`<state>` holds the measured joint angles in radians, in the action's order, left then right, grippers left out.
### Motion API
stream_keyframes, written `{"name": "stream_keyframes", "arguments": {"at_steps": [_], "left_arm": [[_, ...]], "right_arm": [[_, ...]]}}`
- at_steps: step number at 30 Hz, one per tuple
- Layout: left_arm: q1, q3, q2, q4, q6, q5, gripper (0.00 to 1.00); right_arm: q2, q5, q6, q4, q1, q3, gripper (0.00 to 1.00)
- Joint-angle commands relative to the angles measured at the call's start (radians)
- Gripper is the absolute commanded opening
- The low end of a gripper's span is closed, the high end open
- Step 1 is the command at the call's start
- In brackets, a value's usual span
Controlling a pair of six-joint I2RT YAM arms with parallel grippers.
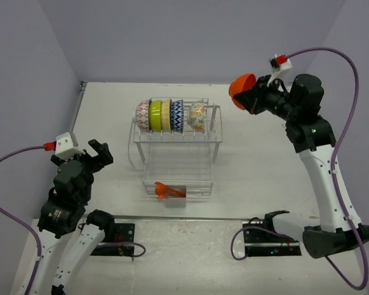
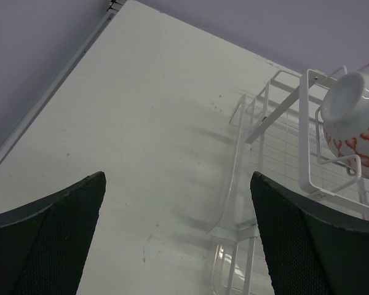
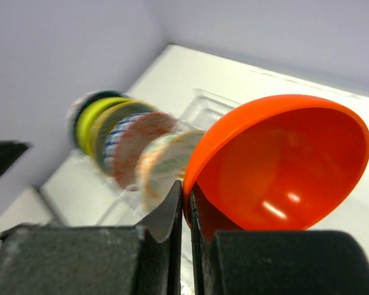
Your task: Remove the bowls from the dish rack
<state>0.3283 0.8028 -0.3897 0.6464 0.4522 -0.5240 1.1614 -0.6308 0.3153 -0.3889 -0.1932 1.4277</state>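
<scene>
The white wire dish rack (image 1: 214, 145) stands mid-table with several bowls on edge in its upper shelf, from the red-patterned bowl (image 1: 142, 115) on the left to the white floral bowl (image 1: 197, 117) on the right. My right gripper (image 1: 253, 98) is raised to the right of the rack, shut on the rim of the plain orange bowl (image 1: 242, 90). In the right wrist view the jaws (image 3: 186, 190) pinch that bowl's rim (image 3: 283, 166), with the racked bowls blurred behind. My left gripper (image 1: 97, 152) is open left of the rack, with nothing between its fingers (image 2: 178, 184). The red-patterned bowl (image 2: 357, 123) and the rack (image 2: 307, 141) show at upper right.
Orange utensils (image 1: 166, 192) lie in the small holder at the rack's front. A clear drip tray (image 2: 230, 184) juts from the rack's left side. Grey walls close in the table on the left, back and right. Purple cables loop from both arms.
</scene>
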Motion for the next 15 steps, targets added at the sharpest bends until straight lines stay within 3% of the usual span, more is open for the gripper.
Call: {"name": "stream_keyframes", "arguments": {"at_steps": [1,5,11,15], "left_arm": [[-0.008,0.003,0.000,-0.028,-0.010,-0.002,1.00],[-0.008,-0.001,0.015,-0.030,-0.009,-0.005,1.00],[-0.008,-0.001,0.023,-0.028,-0.007,-0.007,1.00],[-0.008,-0.002,0.034,-0.027,-0.007,-0.007,1.00]], "right_arm": [[0.079,0.500,-0.198,-0.258,0.000,0.124,0.00],[0.271,0.690,-0.206,-0.370,0.031,0.171,0.00],[0.637,0.859,-0.177,-0.366,0.070,0.259,0.00],[0.797,0.936,-0.180,-0.343,0.069,0.310,0.00]]}}
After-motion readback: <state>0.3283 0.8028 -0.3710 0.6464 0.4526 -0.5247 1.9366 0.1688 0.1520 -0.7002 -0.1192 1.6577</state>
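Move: The right hand holds the orange bowl and takes it to the open table right of the rack, a spot about 16 cm ahead of it, 16 cm to its right and nearly 40 cm below. Still racked, the floral bowl is about 14 cm to its left, 2 cm back and 9 cm lower; the blue-patterned bowl lies 7 cm left of the floral one. From the left hand that spot is roughly 26 cm ahead, 60 cm right and 25 cm below. Keeping its rim pinch, the right hand sweeps the orange bowl down 30 cm, forward and right, tipping fingers downward. ##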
